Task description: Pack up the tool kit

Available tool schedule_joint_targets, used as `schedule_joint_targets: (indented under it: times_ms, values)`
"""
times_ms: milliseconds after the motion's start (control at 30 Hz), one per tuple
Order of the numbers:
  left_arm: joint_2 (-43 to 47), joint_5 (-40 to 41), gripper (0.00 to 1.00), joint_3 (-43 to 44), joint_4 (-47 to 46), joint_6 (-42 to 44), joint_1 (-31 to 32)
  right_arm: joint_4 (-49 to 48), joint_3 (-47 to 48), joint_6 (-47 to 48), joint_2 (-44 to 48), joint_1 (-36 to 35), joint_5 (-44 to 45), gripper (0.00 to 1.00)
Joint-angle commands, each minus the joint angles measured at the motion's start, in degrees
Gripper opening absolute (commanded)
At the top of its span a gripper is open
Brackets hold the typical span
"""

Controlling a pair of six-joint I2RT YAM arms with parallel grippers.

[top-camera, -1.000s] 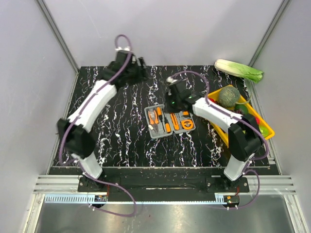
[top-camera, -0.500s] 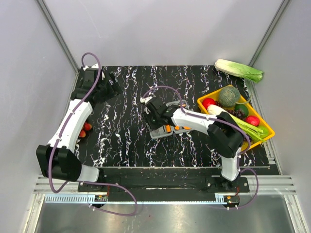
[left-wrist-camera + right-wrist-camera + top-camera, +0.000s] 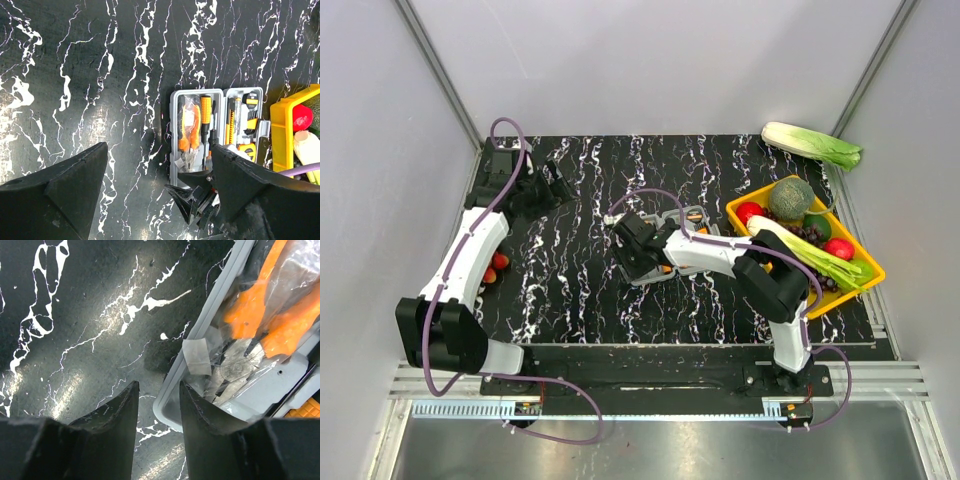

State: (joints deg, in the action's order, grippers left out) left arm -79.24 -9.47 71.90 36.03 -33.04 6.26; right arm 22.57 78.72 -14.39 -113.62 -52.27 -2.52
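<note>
The tool kit's grey case [image 3: 682,215] lies open mid-table. In the left wrist view the case [image 3: 175,150] holds orange-handled pliers [image 3: 187,125] and a screwdriver [image 3: 205,111] in its left half, with bits and a tape measure on the right. My right gripper [image 3: 628,258] sits low at the case's near left corner. Its jaws [image 3: 158,385] stand apart astride the grey rim [image 3: 172,407], one finger over the table, the other over the bagged pliers [image 3: 260,315]. My left gripper [image 3: 558,183] hovers at the back left, wide open [image 3: 159,147] and holding nothing.
A yellow tray [image 3: 868,275] of vegetables stands at the right, its rim [image 3: 280,135] just right of the case. A cabbage [image 3: 812,145] lies at the back right corner. Small red pieces [image 3: 495,268] rest by the left table edge.
The left arm swung from the back centre to the back left and its jaws widened. The right gripper crossed leftward over the case to its left corner and opened somewhat.
</note>
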Motion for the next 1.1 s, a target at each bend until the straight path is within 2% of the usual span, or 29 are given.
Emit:
schedule_joint_targets:
  times_ms: [0, 133, 233, 300, 433, 633, 933, 1067]
  values:
    - [0.4, -2.5, 0.87, -0.4, -2.5, 0.5, -0.5, 0.7, -0.2, -1.5, -0.5, -0.8, 1.2, 0.44]
    - [-0.2, -3.2, 0.87, -0.9, -2.8, 0.4, -0.5, 0.6, -0.3, -3.0, -1.3, -0.9, 1.2, 0.41]
    - [-0.7, -4.6, 0.87, -1.1, -3.1, 0.3, -0.5, 1.1, 0.3, -3.8, -2.4, -0.9, 1.4, 0.35]
    - [-1.1, -5.5, 0.87, -1.6, -3.5, 0.4, -0.5, 1.2, 0.9, -4.2, -3.1, -0.8, 1.6, 0.26]
    - [-2.5, -9.8, 0.87, -3.7, -5.4, 1.8, -0.5, 1.8, 2.7, -4.6, -3.5, -0.9, 2.3, 0.00]
    - [-6.3, -22.7, 0.90, -12.3, -15.3, 2.1, -0.2, -2.1, 3.1, -2.8, 0.0, -0.7, -1.3, 0.00]
    - [-7.0, -18.6, 0.92, -19.1, -21.4, 1.0, 5.1, -4.6, 6.9, -6.3, 1.9, -0.6, -6.5, 0.00]
    - [-9.8, -17.0, 0.93, -18.4, -25.1, -1.1, 7.6, -4.8, 9.4, -7.7, 2.0, -0.1, -10.3, 0.00]
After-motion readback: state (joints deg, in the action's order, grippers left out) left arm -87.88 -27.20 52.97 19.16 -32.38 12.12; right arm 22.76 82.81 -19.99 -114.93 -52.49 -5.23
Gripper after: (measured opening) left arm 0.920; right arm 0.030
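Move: The open tool case is what both hands turn on. Its near left corner sits almost between the right fingertips, about 1 cm back and 1 cm below; its middle is some 7 cm ahead, 11 cm right, 2 cm down. The bagged pliers lie about 7 cm ahead and 3 cm right of the right hand, the tape measure roughly 4 cm ahead and 21 cm right. From the high left hand the case's middle is about 24 cm right, 3 cm back, 19 cm down. The right fingers, half open astride the case's left wall by its near corner, sink under 1 cm, shut and pinch the rim, then pull it left about 2.5 cm and up about 1.5 cm, still gripping. Meanwhile the left hand, fingers wide open, swoops down some 12 cm, right 8 and back 5 towards the case's left side, tipping further down and turning clockwise; no touch is visible. ##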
